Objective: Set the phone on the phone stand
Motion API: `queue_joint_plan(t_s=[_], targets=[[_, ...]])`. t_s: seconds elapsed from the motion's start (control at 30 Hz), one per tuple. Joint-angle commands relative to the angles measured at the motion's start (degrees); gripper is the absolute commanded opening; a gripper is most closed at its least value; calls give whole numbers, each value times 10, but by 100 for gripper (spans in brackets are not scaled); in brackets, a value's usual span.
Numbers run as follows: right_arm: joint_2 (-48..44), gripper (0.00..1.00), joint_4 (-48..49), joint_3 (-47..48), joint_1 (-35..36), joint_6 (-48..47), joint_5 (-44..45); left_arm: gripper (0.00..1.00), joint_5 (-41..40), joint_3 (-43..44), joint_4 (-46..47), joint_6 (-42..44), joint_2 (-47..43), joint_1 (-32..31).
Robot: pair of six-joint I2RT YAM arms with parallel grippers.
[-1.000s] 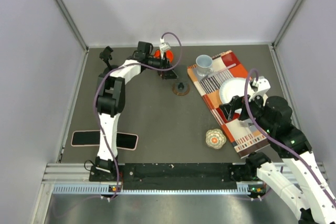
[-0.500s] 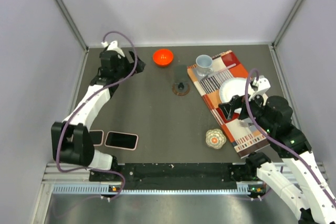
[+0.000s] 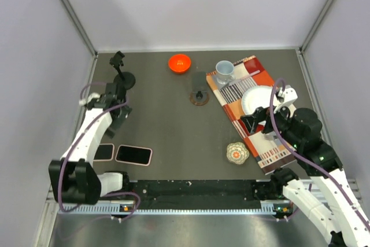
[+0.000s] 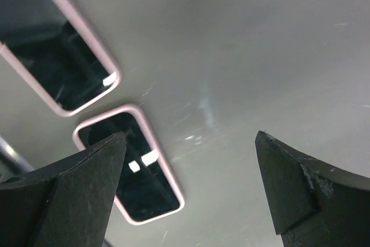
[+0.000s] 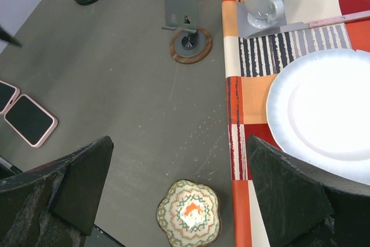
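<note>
Two dark phones in pink cases lie flat at the near left of the table: one (image 3: 133,154) in full view, the other (image 3: 104,151) partly behind my left arm. Both show in the left wrist view, one phone (image 4: 130,166) by my left finger, the other (image 4: 58,56) further up. My left gripper (image 3: 117,117) (image 4: 191,137) hangs open above the table just beyond them, holding nothing. The grey phone stand (image 3: 199,96) (image 5: 185,21) on a round wooden base stands mid-table. My right gripper (image 3: 254,121) (image 5: 179,140) is open and empty over the placemat's left edge.
A black stand with a round base (image 3: 122,73) stands at the back left. An orange bowl (image 3: 180,62) sits at the back. A patterned placemat (image 3: 254,137) carries a mug (image 3: 225,69) and a white plate (image 3: 258,99). A small patterned bowl (image 3: 237,153) sits near the mat.
My left arm has swung from the orange bowl at the back to the left side, then drawn back toward the phones. The right arm has barely moved.
</note>
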Motion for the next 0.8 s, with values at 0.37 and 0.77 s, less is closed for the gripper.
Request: queue_joint_plan(t_s=[0.37,0.77], targets=[[-24,99,23,-9,-4,-8,-5,99,154,-193,-51,-162,-88,63],[-32,99,22,-12,-5,-9,-5,99,213,-243,-9,-184,-40,89]])
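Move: The right-hand one of the two phones lies about 13 cm back from the left gripper, 6 cm to its right and 14 cm below. The other phone lies end to end with it, some 15 cm farther left. A black stand is about 17 cm ahead of the gripper and 2 cm right; the phone stand is roughly 10 cm ahead and 32 cm right. From the idle right hand the phone is some 45 cm left, 7 cm back and 27 cm lower. Bring the left gripper back about 11 cm and down some 10 cm, with a slight shift to the right, quickly backwards first and then mostly sinking, until it hovers over the right-hand phone. Meanwhile swing the slanted fingers some 35 degrees so they point straight down, kept wide open either side of the phone's width, not yet touching. ##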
